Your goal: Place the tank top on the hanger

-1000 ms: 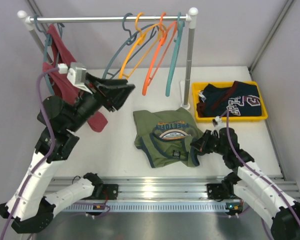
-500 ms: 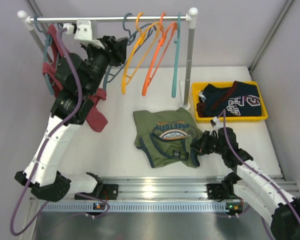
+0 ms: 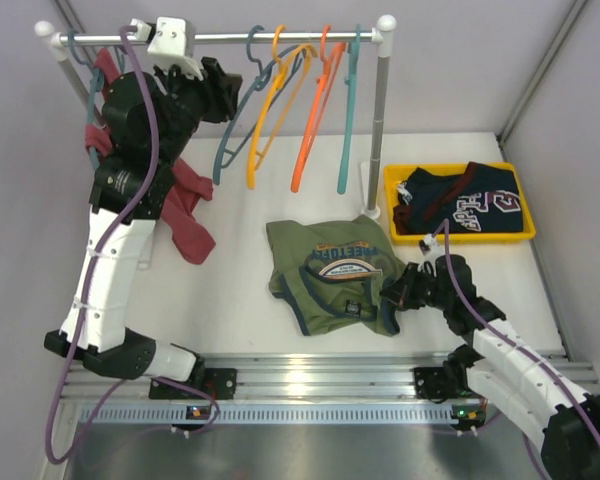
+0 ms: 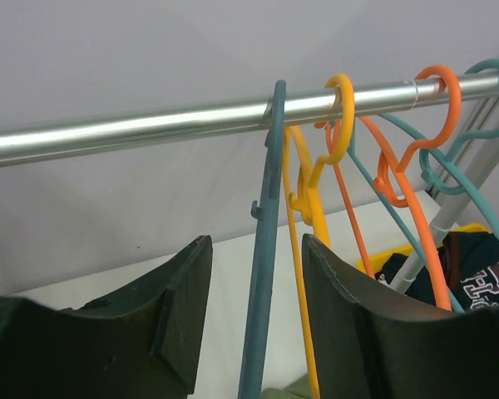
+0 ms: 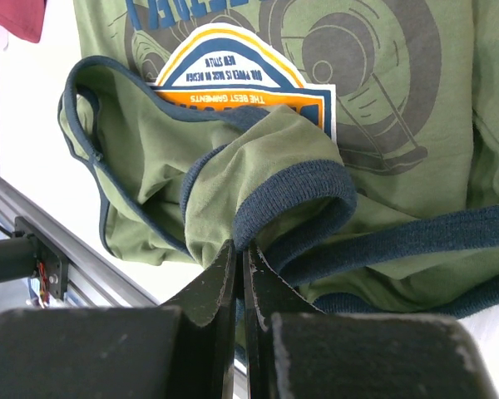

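Note:
The olive-green tank top (image 3: 330, 270) lies crumpled on the table's middle; it also fills the right wrist view (image 5: 382, 100). My right gripper (image 3: 405, 290) is at its right edge, shut on a fold of its dark trim (image 5: 243, 249). The slate blue-grey hanger (image 3: 220, 160) hangs on the rail (image 3: 310, 37), leftmost of the group. My left gripper (image 3: 230, 95) is raised to the rail and open. In the left wrist view the hanger's arm (image 4: 264, 274) runs between the two open fingers (image 4: 254, 324), touching neither.
A yellow hanger (image 3: 265, 110), an orange hanger (image 3: 310, 130) and a teal hanger (image 3: 350, 120) hang right of the blue-grey one. A red tank top (image 3: 185, 215) hangs at the rail's left end. A yellow tray (image 3: 458, 237) holds a navy garment (image 3: 470, 205). The rack post (image 3: 377, 120) stands beside it.
My left arm has moved over to the rail, and its open gripper now straddles the blue-grey hanger. The hangers have swung slightly. The right arm has hardly moved.

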Controlling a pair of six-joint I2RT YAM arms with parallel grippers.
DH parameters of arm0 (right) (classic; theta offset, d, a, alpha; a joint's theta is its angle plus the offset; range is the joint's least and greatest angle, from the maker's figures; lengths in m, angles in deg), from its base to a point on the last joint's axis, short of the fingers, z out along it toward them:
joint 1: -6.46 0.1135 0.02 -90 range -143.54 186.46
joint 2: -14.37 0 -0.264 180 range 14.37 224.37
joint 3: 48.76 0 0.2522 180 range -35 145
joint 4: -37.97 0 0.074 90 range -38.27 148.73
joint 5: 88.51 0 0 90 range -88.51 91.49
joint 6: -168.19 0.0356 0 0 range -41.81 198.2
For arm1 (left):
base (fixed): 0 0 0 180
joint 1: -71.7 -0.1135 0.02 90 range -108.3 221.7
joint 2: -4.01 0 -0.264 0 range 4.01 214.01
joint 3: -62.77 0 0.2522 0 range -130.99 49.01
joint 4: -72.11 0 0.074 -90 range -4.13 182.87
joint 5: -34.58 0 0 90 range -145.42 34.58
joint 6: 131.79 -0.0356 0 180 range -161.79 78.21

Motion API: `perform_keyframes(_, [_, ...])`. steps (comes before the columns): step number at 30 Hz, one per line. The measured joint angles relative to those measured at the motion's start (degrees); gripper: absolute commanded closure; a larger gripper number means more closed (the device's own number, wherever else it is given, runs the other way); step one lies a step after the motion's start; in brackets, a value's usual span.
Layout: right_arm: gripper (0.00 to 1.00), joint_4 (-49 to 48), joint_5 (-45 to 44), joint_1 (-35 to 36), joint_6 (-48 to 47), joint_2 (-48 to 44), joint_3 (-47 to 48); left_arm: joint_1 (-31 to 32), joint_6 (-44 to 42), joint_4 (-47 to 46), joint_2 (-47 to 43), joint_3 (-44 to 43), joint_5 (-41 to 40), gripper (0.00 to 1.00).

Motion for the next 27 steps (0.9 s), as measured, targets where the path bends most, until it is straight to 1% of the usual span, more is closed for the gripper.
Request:
perform_keyframes(8, [1.0, 0.04, 0.04, 0.0, -0.26, -0.11, 0.0, -0.46, -0.44, 4.31, 1.44, 0.42, 5.09, 0.49])
perform_keyframes(27, [1.0, 0.04, 0.22, 0.0, -0.39, -0.11, 0.0, -0.55, -2.97, 7.91, 2.51, 3.08, 5.18, 0.5])
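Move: The blue hanger's neck lies roughly 7 cm ahead of the left hand, 3 cm to its right and about 3 cm lower, its near arm sloping back below the hand. The yellow hanger's neck is some 5 cm right of the blue one, and the orange one some 12 cm right of the blue. From the right hand, the blue hanger's neck is about 25 cm ahead, 26 cm left and well above, maybe 44 cm. Heading down beside the blue hanger from neck to shoulder, the left hand sinks about 7 cm with fingers still half open, easing only slightly forward and right, and tips down some 10 degrees while its left side rises a little. No touch can be made out. The right hand stays still, keeping its pinch on the tank top. ##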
